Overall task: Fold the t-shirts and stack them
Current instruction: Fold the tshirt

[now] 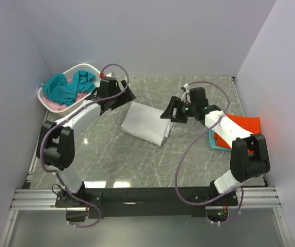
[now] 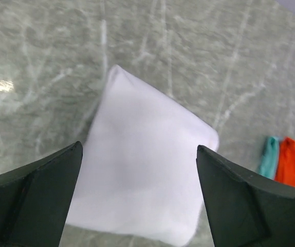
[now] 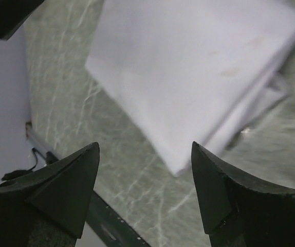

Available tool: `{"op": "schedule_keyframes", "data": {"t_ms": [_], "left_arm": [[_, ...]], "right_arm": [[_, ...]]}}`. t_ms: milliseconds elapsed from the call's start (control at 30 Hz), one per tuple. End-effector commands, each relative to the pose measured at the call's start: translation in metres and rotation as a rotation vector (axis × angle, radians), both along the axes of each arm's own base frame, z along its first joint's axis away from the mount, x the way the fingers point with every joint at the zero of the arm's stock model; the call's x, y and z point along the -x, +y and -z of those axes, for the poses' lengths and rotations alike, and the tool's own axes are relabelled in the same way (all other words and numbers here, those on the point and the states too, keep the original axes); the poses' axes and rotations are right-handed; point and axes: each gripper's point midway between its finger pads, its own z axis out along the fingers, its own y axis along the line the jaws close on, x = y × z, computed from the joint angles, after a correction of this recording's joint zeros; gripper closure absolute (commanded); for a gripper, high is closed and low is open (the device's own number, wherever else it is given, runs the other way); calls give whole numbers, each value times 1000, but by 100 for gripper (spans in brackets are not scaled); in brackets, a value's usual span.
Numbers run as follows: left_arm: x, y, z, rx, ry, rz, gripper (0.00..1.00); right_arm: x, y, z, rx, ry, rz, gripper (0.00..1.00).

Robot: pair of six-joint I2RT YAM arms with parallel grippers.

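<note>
A folded white t-shirt (image 1: 146, 123) lies flat on the grey marble table, also seen in the left wrist view (image 2: 147, 170) and the right wrist view (image 3: 188, 67). My left gripper (image 1: 124, 95) hovers over its far left corner, open (image 2: 139, 146), with nothing between the fingers. At the shirt's right edge my right gripper (image 1: 168, 110) is open (image 3: 145, 145) too, holding nothing. An orange-red t-shirt (image 1: 242, 126) lies folded on a teal t-shirt (image 1: 217, 144) at the right, under my right arm. Both show in the left wrist view: the orange-red t-shirt (image 2: 294, 164) and the teal t-shirt (image 2: 268, 157).
A white perforated basket (image 1: 88, 66) stands at the back left, holding crumpled teal shirts (image 1: 65, 87) over a pink one (image 1: 52, 104). Walls close in on the table at the left, back and right. A metal rail (image 1: 147, 198) runs along the near edge.
</note>
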Motion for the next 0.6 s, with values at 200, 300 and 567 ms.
{"op": "schedule_keyframes", "data": {"t_ms": [200,300,567], "left_arm": [[36,-35,13,135,25,128,2],[45,-38,35,138,62,160,2],[80,-27,101,107,213,163,3]], "right_arm": [[22,75,14,-93,48,-125,21],[23,76,42,-70,106,-123,21],[35,59,101,51,224,-102,20]]}}
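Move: The folded white t-shirt's middle lies about 11 cm back and 7 cm to the right of the left hand, some 12 cm below; from the right hand it is about 9 cm left, level fore and aft, 12 cm below. The laundry basket stands roughly 25 cm left and 5 cm ahead of the left hand. The orange and teal stack lies about 30 cm right and 5 cm back of the right hand. Both open hands sink about 9 cm towards the t-shirt, left drawing back 7 cm, right first sweeping left. ##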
